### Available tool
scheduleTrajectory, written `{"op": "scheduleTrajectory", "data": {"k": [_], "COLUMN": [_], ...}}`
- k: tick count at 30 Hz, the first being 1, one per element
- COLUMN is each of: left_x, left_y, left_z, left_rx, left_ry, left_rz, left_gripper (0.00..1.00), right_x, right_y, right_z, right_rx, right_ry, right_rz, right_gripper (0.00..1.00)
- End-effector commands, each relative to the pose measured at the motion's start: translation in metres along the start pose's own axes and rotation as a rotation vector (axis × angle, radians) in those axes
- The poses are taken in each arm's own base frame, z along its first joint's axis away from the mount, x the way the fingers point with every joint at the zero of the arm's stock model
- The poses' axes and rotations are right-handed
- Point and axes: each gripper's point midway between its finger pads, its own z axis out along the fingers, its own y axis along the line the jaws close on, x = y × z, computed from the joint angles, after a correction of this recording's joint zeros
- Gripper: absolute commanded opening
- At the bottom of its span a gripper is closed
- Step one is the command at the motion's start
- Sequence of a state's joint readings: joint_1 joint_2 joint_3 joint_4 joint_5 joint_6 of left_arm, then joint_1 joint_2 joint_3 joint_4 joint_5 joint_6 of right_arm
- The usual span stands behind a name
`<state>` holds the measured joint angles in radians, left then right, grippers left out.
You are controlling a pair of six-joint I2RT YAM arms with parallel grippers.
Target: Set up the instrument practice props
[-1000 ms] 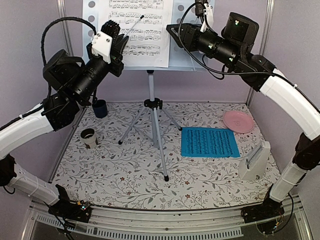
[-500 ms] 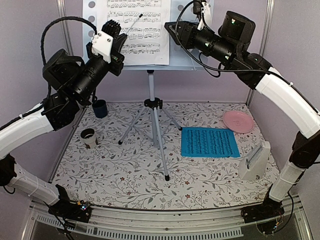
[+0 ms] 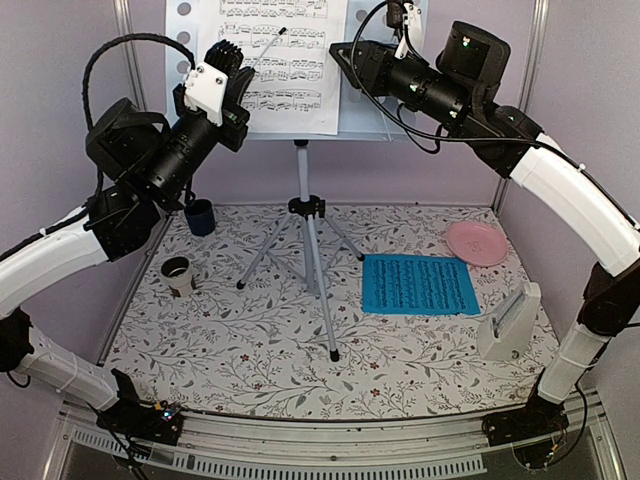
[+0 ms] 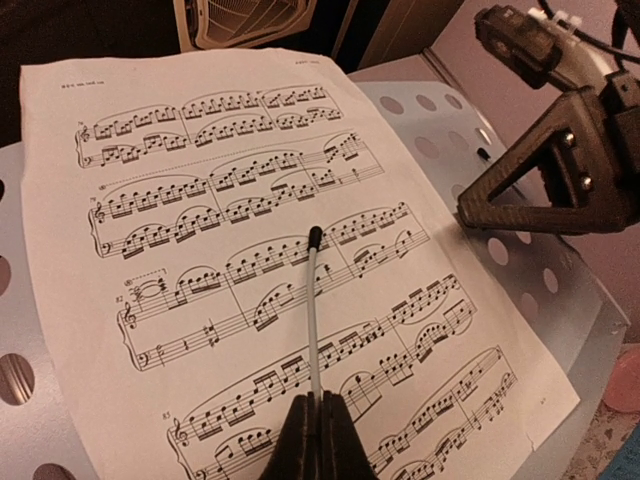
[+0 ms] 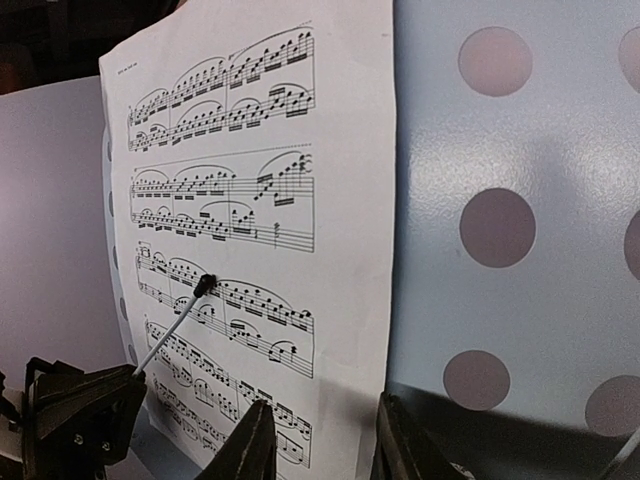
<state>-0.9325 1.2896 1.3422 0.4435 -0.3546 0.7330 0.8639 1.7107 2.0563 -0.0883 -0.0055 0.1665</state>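
Observation:
The silver tripod music stand stands at the back centre, and the white music sheet leans on its perforated tray. My left gripper is shut on a thin grey baton, whose black tip rests on the sheet. My right gripper is open, its jaws standing either side of the sheet's lower right edge in front of the tray. The blue music sheet lies flat on the table at the right. The white metronome stands to its right, near the right arm.
A pink round plate lies at the back right. A dark blue cup and a pale cup stand at the left, under my left arm. Lilac walls close in the back and both sides. The tripod's legs spread over the patterned cloth.
My right arm has risen slightly and edged left at the white sheet's right edge, and the sheet has shifted a little. The left gripper stays put with the baton.

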Motion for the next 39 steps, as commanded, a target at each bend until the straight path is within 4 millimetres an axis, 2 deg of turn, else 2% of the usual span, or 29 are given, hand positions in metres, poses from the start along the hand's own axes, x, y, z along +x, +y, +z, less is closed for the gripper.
{"op": "scheduleTrajectory", "data": {"k": [1, 22, 32, 39], "left_x": [-0.012, -0.016, -0.016, -0.015], "left_y": [-0.006, -0.005, -0.003, -0.002], "left_z": [0.003, 0.004, 0.001, 0.0], "left_rx": [0.014, 0.017, 0.008, 0.007], "left_ry": [-0.046, -0.064, -0.065, -0.064], "left_rz": [-0.035, -0.04, -0.041, -0.043], "left_gripper": [0.0, 0.0, 0.0, 0.0], "right_x": [0.023, 0.037, 0.021, 0.024], "right_y": [-0.005, 0.011, 0.023, 0.014], "right_z": [0.009, 0.019, 0.0, -0.01], "right_rx": [0.015, -0.048, 0.098, 0.173], "right_ry": [0.06, 0.098, 0.035, 0.027], "right_rz": [0.021, 0.058, 0.053, 0.093], "right_gripper": [0.36, 0.35, 0.52, 0.63]}}
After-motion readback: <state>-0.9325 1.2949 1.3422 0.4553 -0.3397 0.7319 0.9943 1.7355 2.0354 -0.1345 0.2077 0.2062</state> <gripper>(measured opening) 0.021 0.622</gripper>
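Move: The music sheet's middle lies about 10 cm left of the right hand, 3 cm ahead and 3 cm above; that hand is at the sheet's right edge. From it, the left clip arm's black tip is some 8 cm left, 2 cm ahead and 3 cm up, and the right clip arm about 5 cm right and 2 cm ahead, level in height. From the left hand, the sheet's middle is roughly 5 cm ahead, 4 cm right and 6 cm up. With its fingers at the sheet's right edge, the right hand first eases about 1 cm left, then goes quickly down and farther left, drawing back a little, to end some 3 cm left and 3 cm lower with its fingertips over the lower right part of the page, fingers opening from about a third to nearly two thirds and wrist tipping slightly down. The left hand stays in place and keeps the left clip arm pinched, its black tip still over the middle of the page. ##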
